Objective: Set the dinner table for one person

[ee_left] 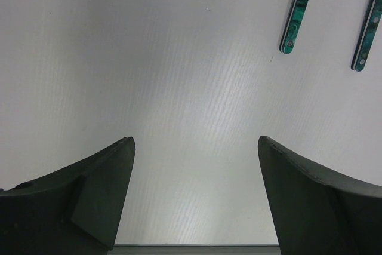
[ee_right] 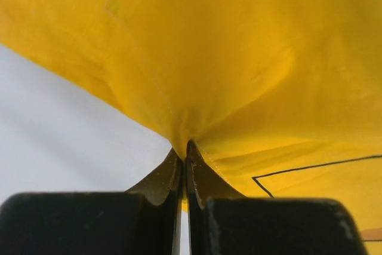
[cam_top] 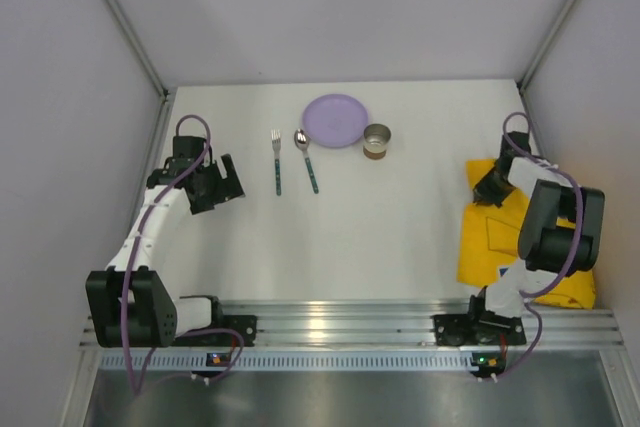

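On the white dinner table (cam_top: 390, 232) lie a fork (cam_top: 277, 162) and a spoon (cam_top: 307, 160) with green handles, a purple plate (cam_top: 335, 120) and a small metal cup (cam_top: 377, 140). A yellow placemat (cam_top: 490, 237) lies at the right side. My right gripper (cam_top: 490, 187) is shut on the placemat's edge (ee_right: 239, 58), and the cloth bunches into the pinched fingertips (ee_right: 186, 147). My left gripper (cam_top: 222, 183) hovers open at the left over bare table, nothing between its fingers (ee_left: 101, 195). The two green handles (ee_left: 298, 10) show at the upper right of the left wrist view.
White walls with metal posts enclose the table on three sides. An aluminium rail (cam_top: 340, 322) runs along the near edge between the arm bases. Part of the placemat is hidden under the right arm (cam_top: 555, 227).
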`<action>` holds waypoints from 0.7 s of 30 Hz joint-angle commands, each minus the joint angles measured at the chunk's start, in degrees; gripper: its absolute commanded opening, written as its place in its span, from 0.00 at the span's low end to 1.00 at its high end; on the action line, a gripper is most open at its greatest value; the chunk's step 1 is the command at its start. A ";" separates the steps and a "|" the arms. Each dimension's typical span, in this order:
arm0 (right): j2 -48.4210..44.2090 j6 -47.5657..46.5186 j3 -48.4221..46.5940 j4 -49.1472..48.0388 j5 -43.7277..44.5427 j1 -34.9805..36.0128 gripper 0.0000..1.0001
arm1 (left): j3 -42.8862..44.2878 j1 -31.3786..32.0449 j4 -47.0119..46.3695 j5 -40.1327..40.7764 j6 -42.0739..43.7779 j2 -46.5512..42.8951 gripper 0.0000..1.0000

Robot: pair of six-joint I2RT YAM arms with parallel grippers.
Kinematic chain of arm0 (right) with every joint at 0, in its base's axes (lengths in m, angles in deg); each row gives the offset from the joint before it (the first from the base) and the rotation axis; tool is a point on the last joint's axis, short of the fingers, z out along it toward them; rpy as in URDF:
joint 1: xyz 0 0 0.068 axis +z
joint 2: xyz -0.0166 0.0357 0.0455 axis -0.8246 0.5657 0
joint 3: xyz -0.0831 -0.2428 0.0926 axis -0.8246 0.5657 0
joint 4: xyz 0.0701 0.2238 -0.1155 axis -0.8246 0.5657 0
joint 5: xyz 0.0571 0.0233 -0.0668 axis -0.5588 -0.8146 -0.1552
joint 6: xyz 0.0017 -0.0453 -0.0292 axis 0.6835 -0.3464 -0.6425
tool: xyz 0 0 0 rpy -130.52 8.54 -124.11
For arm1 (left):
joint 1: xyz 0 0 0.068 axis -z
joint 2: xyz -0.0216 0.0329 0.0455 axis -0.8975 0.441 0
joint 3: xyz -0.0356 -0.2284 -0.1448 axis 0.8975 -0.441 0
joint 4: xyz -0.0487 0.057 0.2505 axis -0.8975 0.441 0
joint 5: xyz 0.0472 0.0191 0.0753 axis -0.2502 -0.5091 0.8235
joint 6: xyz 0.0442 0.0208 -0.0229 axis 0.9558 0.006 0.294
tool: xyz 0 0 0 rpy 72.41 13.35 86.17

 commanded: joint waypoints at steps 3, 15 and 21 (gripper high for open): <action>-2.97 9.24 -0.74 -3.07 -16.88 16.05 0.00 | 0.50 0.10 -0.76 -0.10 0.29 -0.33 0.89; -0.16 27.62 -11.91 -2.99 -21.39 43.84 0.00 | 1.56 0.01 0.64 1.13 1.35 -2.88 0.90; 3.79 31.05 -18.67 -2.64 -23.50 50.17 0.00 | 0.94 0.01 1.17 1.75 1.87 -4.81 0.90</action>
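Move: The yellow cloth is already pinched near its left edge in the right hand; the rest lies bunched, middle about 13 cm right and 10 cm back. It is bound for bare table some 38 cm to the left, level in depth. Near there, the cup stands 30 cm left and 17 ahead, the plate 41 left and 23 ahead, the spoon 49 left and 12 ahead. From the left hand that bare spot is about 30 cm right, level ahead, 10 below. The cloth's left edge, still pinched in the shut right fingers, is swept fast to the left across the table by roughly 37 cm, passing in front of the cup towards the spoon. The hand starts low, then climbs about 9 cm as it slows, its wrist swinging counter-clockwise while its left side tips up. ##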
